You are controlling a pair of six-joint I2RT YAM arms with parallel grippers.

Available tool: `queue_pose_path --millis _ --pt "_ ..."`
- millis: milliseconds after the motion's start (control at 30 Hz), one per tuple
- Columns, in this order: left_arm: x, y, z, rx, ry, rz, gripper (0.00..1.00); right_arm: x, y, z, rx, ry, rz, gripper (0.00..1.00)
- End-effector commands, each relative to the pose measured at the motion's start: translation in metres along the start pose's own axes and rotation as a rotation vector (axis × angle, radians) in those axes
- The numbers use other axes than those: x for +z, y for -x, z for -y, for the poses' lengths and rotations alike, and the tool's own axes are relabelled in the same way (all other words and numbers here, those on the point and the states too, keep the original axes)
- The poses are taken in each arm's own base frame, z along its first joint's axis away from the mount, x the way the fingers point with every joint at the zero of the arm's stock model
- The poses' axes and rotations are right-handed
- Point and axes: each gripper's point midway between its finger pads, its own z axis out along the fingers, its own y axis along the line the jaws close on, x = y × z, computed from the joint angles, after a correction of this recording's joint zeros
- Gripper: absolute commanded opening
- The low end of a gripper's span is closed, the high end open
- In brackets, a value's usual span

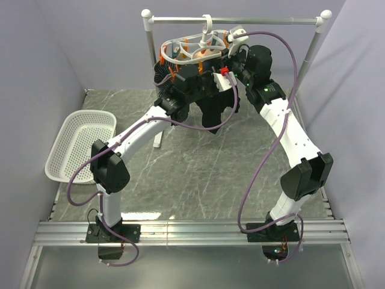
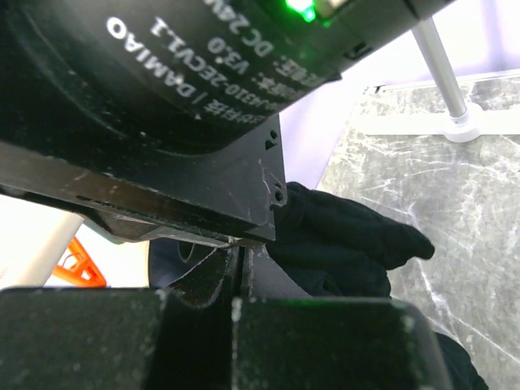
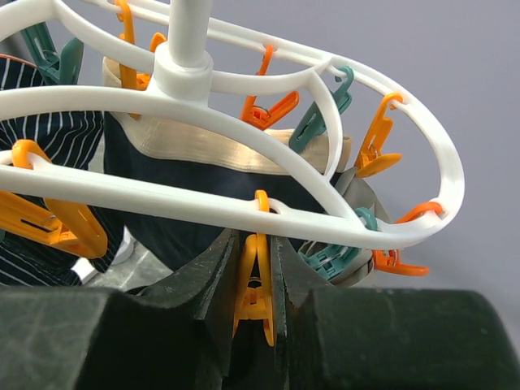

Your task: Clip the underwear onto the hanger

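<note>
The white hanger (image 1: pixel 186 43) (image 3: pixel 244 203) hangs by its hook from the metal rail, with orange and teal pegs round its loop. My right gripper (image 1: pixel 227 67) (image 3: pixel 257 248) reaches up under it, shut on an orange peg (image 3: pixel 258 280) that hangs from the near rim. The black underwear (image 1: pixel 212 113) (image 2: pixel 345 244) droops limp just below the hanger. My left gripper (image 1: pixel 197 79) (image 2: pixel 242 260) is shut, pressed close under the right arm's black housing, and the underwear spills out to the right of its fingertips. The pinch point itself is hidden.
A silver rail stand (image 1: pixel 240 20) with white ball ends carries the hanger. Clipped there too are a dark striped garment (image 3: pixel 49 138), a dark garment with a cream waistband (image 3: pixel 203 183) and a grey piece (image 3: pixel 361 195). A white basket (image 1: pixel 81 144) lies at the left.
</note>
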Motion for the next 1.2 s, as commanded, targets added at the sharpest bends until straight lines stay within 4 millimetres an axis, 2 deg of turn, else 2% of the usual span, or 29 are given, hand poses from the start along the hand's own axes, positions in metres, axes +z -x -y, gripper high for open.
queue_pose_path --millis 0,233,500,667,767,800,867,1000,1167 --pt "-0.016 0.044 -0.033 0.053 0.094 0.097 0.00 0.002 -0.039 -0.019 0.003 0.059 -0.144 0.00" --pt "-0.017 0.042 -0.035 0.064 0.110 0.091 0.00 0.003 -0.039 -0.019 0.010 0.061 -0.153 0.00" --pt "-0.019 0.056 -0.044 0.068 0.140 0.130 0.00 0.003 -0.037 -0.017 0.019 0.051 -0.153 0.00" --pt "-0.019 0.055 -0.045 0.071 0.140 0.126 0.00 0.003 -0.035 -0.015 0.034 0.037 -0.153 0.00" --pt "-0.019 0.054 -0.045 0.073 0.142 0.123 0.00 0.002 -0.032 -0.014 0.043 0.032 -0.150 0.19" --pt "-0.019 0.053 -0.045 0.073 0.143 0.122 0.00 0.003 -0.031 -0.014 0.044 0.032 -0.148 0.23" --pt "-0.018 0.053 -0.045 0.076 0.147 0.121 0.00 0.002 -0.030 -0.015 0.052 0.036 -0.147 0.27" --pt "-0.017 0.053 -0.047 0.077 0.154 0.123 0.00 0.002 -0.030 -0.014 0.060 0.031 -0.150 0.42" --pt "-0.016 0.053 -0.047 0.079 0.158 0.125 0.00 0.001 -0.030 -0.015 0.060 0.032 -0.148 0.50"
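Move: The orange clip that the right fingers already squeeze hangs from the hanger's near rail practically at the right hand point, about 1 cm ahead and level with it. The next orange clip on that rail is some 7 cm to the right hand's left and 3 cm back; a teal clip is about 3 cm to its right and 4 cm ahead. From the left hand, which still grips the black underwear, the squeezed clip lies roughly 2 cm ahead, 2 cm right and 2 cm above. The right hand stays at the orange clip, easing barely half a centimetre forward with its handles still pinched, then opens its fingers from about a quarter to half of their range and lets go of the handles, sinking slightly as they part. The left hand keeps its shut grip on the underwear close under the clip, creeps forward and rises about half a centimetre, and near the end shifts about 1 cm more, forward and left, turning about 5 degrees counter-clockwise. ##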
